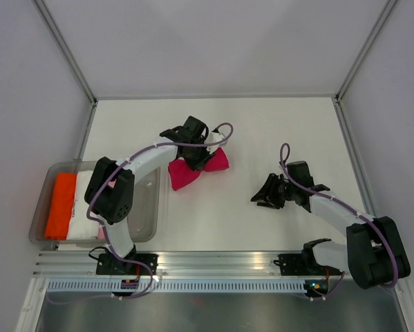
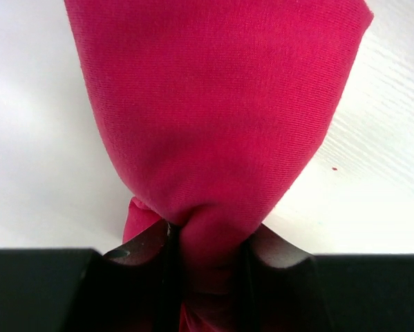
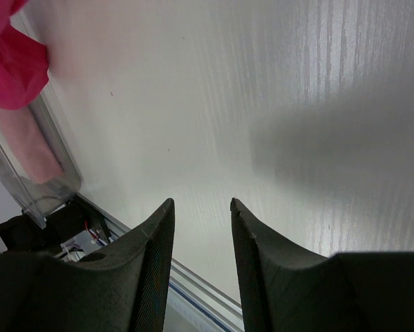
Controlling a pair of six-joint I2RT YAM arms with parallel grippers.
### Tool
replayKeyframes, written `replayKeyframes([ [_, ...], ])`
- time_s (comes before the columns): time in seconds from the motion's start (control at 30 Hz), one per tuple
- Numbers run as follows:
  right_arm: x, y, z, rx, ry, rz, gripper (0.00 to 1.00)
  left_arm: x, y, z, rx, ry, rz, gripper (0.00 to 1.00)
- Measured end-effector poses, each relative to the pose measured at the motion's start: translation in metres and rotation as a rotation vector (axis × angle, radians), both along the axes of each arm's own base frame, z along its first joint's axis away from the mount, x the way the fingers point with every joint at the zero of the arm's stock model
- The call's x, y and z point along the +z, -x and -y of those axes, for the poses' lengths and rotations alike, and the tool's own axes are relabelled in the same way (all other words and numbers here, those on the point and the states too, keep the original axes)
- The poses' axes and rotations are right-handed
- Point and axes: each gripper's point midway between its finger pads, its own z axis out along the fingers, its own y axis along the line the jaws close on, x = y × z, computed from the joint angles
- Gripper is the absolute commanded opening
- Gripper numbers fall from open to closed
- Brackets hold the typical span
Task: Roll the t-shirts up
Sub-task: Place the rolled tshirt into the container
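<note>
The magenta-red t-shirt is a bunched roll at the table's middle, pinched in its waist. My left gripper is shut on it; in the left wrist view the cloth fans out from between my fingers. My right gripper is open and empty, to the right of the shirt and apart from it; its view shows bare table between the fingertips and a bit of the magenta shirt at the top left. Orange, white and pale pink t-shirts lie in the bin.
A clear plastic bin stands at the left edge of the table. Grey enclosure walls and metal frame posts surround the table. An aluminium rail runs along the near edge by the arm bases.
</note>
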Motion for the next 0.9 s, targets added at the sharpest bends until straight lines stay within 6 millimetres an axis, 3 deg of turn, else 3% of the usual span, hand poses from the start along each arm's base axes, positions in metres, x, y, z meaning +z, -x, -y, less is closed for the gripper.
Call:
replayKeyframes([
  [0.33, 0.0, -0.002, 0.0, 0.005, 0.003, 0.004, 0.44, 0.052, -0.033, -0.012, 0.18, 0.103, -0.004, 0.02],
  [0.47, 0.0, -0.006, -0.002, 0.006, 0.002, 0.004, 0.44, 0.078, -0.037, -0.037, 0.276, 0.129, -0.013, 0.02],
  [0.63, -0.003, -0.014, -0.004, 0.011, -0.002, -0.003, 0.44, 0.139, -0.04, -0.1, 0.44, 0.177, 0.073, 0.02],
  [0.77, -0.005, -0.02, -0.007, 0.016, -0.006, -0.005, 0.44, 0.186, -0.025, -0.156, 0.584, 0.191, 0.182, 0.02],
  [0.83, -0.006, -0.022, -0.008, 0.025, -0.009, -0.005, 0.44, 0.2, -0.015, -0.187, 0.665, 0.181, 0.239, 0.02],
  [0.9, -0.005, -0.025, -0.009, 0.033, -0.01, -0.001, 0.44, 0.199, -0.001, -0.214, 0.743, 0.156, 0.258, 0.02],
])
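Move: The left hand already holds the rolled tshirt by its middle. The container's empty right-hand strip lies about 20 cm to this hand's left, 12 cm back and some 5 cm below. The pink roll fills the next place, roughly 30 cm left and 14 cm back of the hand, with the white roll about 39 cm left and 12 cm back. From the right hand, the empty strip is some 41 cm left, straight across and slightly lower. The magenta tshirt, still pinched at its waist, goes up first, drifting slightly forward, then sweeps left at growing speed towards the container. The left hand ends about 20 cm higher and 20 cm farther left, turning some 45 degrees counter-clockwise, grip unchanged. The empty right hand eases forward about 2.5 cm. ##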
